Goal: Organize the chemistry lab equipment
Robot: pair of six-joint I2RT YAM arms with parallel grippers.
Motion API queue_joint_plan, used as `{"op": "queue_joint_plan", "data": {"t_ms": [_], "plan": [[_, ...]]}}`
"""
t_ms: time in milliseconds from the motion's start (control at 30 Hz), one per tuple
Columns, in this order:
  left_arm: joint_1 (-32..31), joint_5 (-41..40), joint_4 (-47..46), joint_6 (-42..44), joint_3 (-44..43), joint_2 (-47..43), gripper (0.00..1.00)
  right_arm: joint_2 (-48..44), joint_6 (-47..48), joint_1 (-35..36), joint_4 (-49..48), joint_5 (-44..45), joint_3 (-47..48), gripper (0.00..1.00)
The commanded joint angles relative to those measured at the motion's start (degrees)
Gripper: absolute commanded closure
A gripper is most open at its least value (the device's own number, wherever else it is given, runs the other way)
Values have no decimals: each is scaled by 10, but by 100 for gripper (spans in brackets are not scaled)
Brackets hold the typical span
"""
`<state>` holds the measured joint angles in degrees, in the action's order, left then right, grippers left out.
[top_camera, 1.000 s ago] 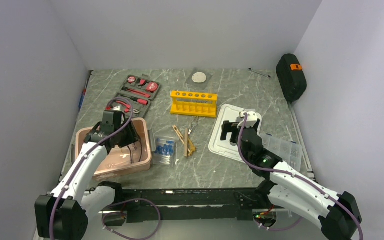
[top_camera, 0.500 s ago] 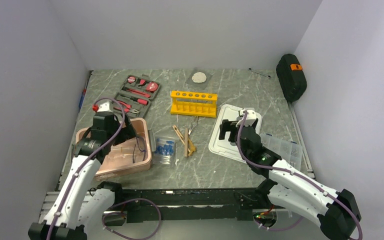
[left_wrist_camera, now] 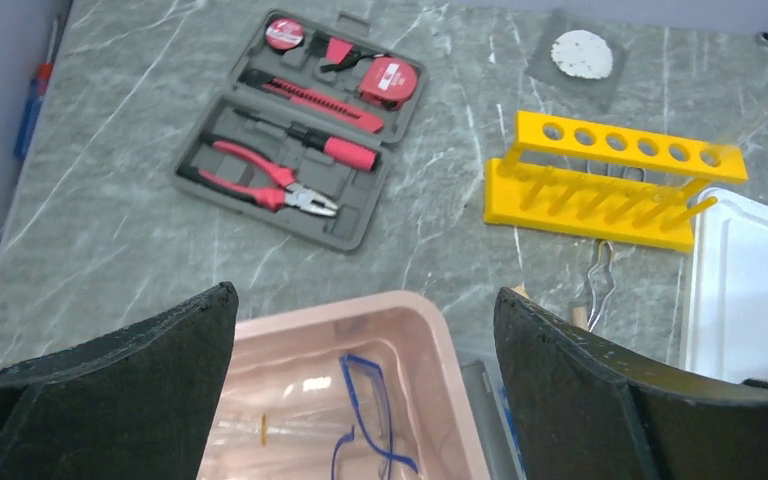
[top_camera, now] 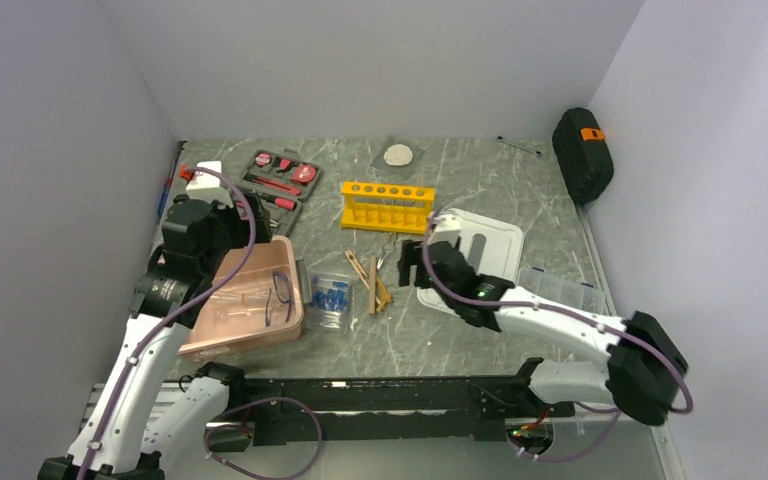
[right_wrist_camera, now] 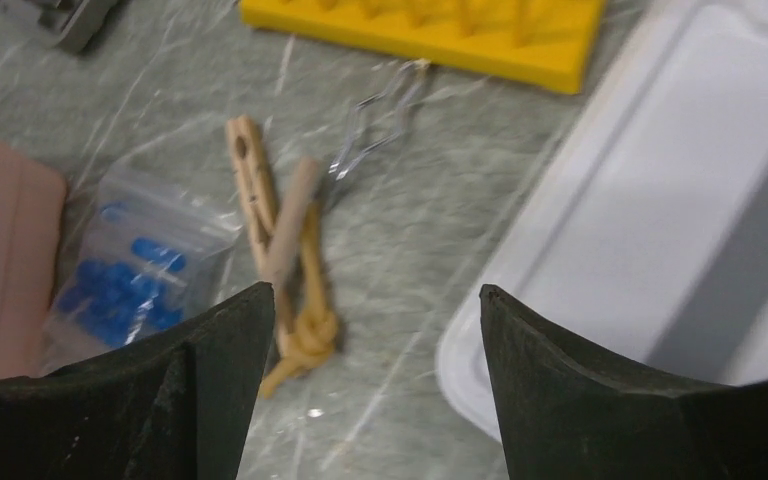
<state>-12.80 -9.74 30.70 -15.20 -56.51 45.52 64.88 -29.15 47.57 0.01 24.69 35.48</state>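
Observation:
The blue-framed safety glasses lie inside a pink bin. My left gripper hovers open above the bin's far end, holding nothing. The yellow test-tube rack stands mid-table. In front of it lie tan wooden clamps and a clear bag of blue-capped tubes. Just right of the clamps, above bare table, my right gripper is open and empty.
A red-and-black tool kit lies open behind the bin. A white tray sits right of the clamps, with a clear parts box to its right. A black case leans at the right wall. A thin wire holder lies by the rack.
My left gripper opened, left the glasses in the bin and rose back toward the far left. My right arm swung left from over the white tray to beside the clamps, jaws narrowing slightly.

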Motion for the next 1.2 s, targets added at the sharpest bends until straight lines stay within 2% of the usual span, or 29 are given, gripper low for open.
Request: {"op": "queue_joint_plan", "data": {"t_ms": [0,100,200,467,800,1167], "plan": [[-11,11,-112,71,59,11,1,90,-43,63,37,27,92,24],[-16,-10,-89,73,66,5,1,163,-48,97,58,28,146,26],[-16,-8,-100,77,73,-3,1,237,-51,111,79,20,192,35],[-21,-12,-93,73,74,-13,1,356,-47,113,141,6,276,49],[-32,-13,-91,71,75,-14,1,396,-49,110,123,-18,283,58],[-36,-14,-92,70,76,-13,1,416,-50,104,115,-29,284,74]]}}
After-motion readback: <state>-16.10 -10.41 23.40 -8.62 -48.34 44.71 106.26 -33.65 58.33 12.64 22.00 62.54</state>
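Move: The wooden stick that the right hand goes for lies about 12 cm to its left, 2 cm back and 13 cm below. The bag of blue droppers is some 8 cm farther left of the stick and 3 cm nearer the base; the metal tongs lie about 7 cm beyond the stick and 3 cm to its right, with the yellow rack's middle another 7 cm out. From the left hand the stick lies roughly 25 cm right, 4 cm back and 27 cm down. The wooden stick is reached by the right hand, which first sweeps left about 11 cm while starting to sink, then drops onto it, some 12 cm down in all. The wrist tips the fingers down by nearly 20 degrees and rolls its left side lower, while the fingers narrow from well open to straddle the stick near its middle. Over the bin, the empty left hand sinks about 5 cm, eases up a little and waits open. ##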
